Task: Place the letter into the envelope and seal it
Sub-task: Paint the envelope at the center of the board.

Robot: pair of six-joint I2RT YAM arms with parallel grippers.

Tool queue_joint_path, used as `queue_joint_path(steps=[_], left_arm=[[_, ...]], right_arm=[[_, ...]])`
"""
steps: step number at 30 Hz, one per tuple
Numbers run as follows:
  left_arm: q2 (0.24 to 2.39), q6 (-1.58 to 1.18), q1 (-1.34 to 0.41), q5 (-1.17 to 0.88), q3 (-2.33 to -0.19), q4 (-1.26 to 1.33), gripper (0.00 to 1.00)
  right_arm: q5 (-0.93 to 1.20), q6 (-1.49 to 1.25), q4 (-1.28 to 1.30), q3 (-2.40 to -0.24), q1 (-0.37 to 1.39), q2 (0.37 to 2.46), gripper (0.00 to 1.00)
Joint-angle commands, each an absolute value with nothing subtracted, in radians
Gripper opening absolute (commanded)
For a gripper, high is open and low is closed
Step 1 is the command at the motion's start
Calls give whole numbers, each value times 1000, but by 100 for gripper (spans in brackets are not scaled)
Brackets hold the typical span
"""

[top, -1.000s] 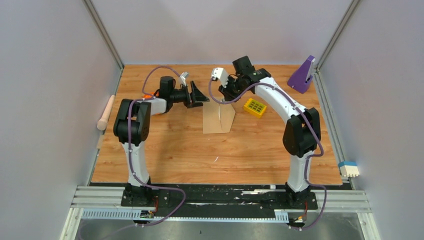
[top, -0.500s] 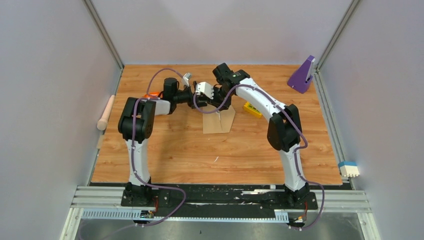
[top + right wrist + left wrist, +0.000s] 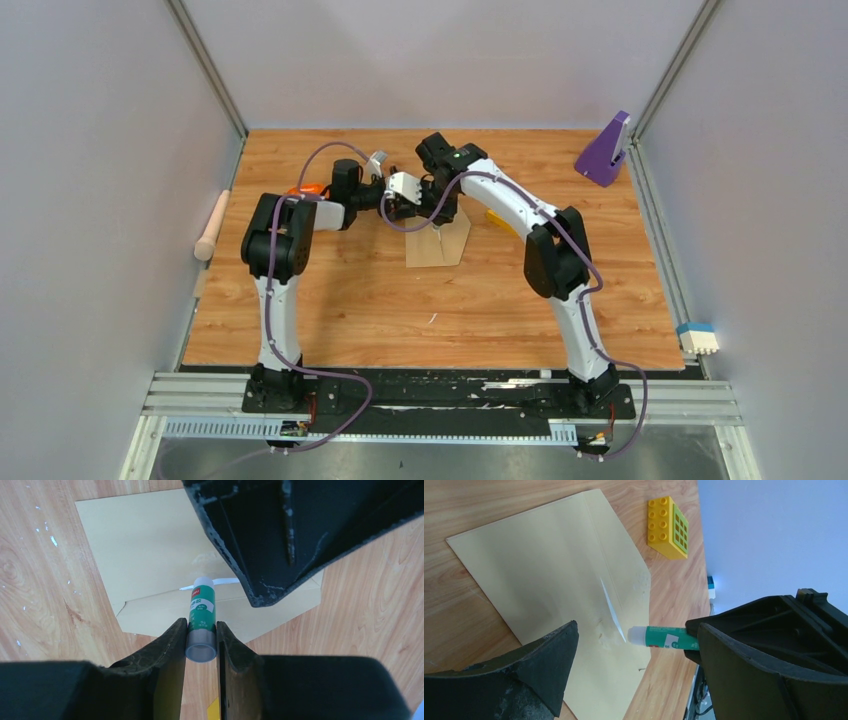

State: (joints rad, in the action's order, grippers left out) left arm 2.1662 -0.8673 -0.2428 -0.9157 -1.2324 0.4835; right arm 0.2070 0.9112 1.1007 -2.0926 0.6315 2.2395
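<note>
The tan envelope (image 3: 437,240) lies flat on the wooden table, also in the left wrist view (image 3: 549,570) and the right wrist view (image 3: 150,540). Of the letter, only a thin white sliver (image 3: 611,607) shows at the flap fold. My right gripper (image 3: 201,625) is shut on a green glue stick (image 3: 201,612), held just above the envelope. My left gripper (image 3: 635,628) is open, and the stick's white cap (image 3: 638,634) sits between its spread fingers without touching them. Both grippers meet over the envelope's far edge, left (image 3: 385,197) and right (image 3: 427,205).
A yellow toy brick (image 3: 669,527) sits just right of the envelope, partly behind the right arm (image 3: 503,222). A purple object (image 3: 605,150) stands at the far right corner. A pink roller (image 3: 212,225) lies at the left edge, and a white and blue item (image 3: 697,338) lies off the right edge.
The right arm has swung left and down with the glue stick, bringing its cap between the left gripper's fingers. The left gripper shifted slightly right toward it.
</note>
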Motion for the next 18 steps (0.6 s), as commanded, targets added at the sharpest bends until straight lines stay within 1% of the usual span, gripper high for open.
queue_joint_path(steps=[1,5,9,15,17,18], left_arm=[[2181,-851,-248,-907,-1266,482,96],[2187,-850,-249,-906,-1267,477,96],[2195,-850,-249,-910,-1267,477,92],[2210,-854,-249,-913,-1268,476,77],[2216,-851,-248,-908,-1270,467,70],[2220,-849,-248,-907,-1271,461,64]], right_arm=[[178,912,1055,-2129,650,2253,0],[171,911,1017,-2121,655,2255,0],[166,908,990,-2119,655,2258,0],[165,911,977,-2112,655,2260,0],[162,911,976,-2106,657,2265,0],[161,911,977,-2102,655,2268,0]])
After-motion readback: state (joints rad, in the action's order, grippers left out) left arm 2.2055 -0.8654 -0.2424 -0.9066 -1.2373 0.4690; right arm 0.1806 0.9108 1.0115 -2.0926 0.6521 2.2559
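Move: The middle of the envelope lies about 3 cm to the left of my right hand, 1 cm back and some 7 cm below; the held glue stick's tip is down there by the letter's white edge, about 2 cm left, 1 cm back. The yellow block sits some 15 cm to the right and 2 cm ahead of my right hand, 6 cm down. From my left hand the envelope's middle is roughly 4 cm back, 4 cm right and 5 cm below. I draw the glue stick off the letter's white edge and over the envelope's body, my right hand dipping slightly, then going about 2 cm left and 1.5 cm forward with a slight tilt, grip kept. Meanwhile my left hand sinks about 2 cm towards the envelope, its wide-open fingers closing by about a quarter. ##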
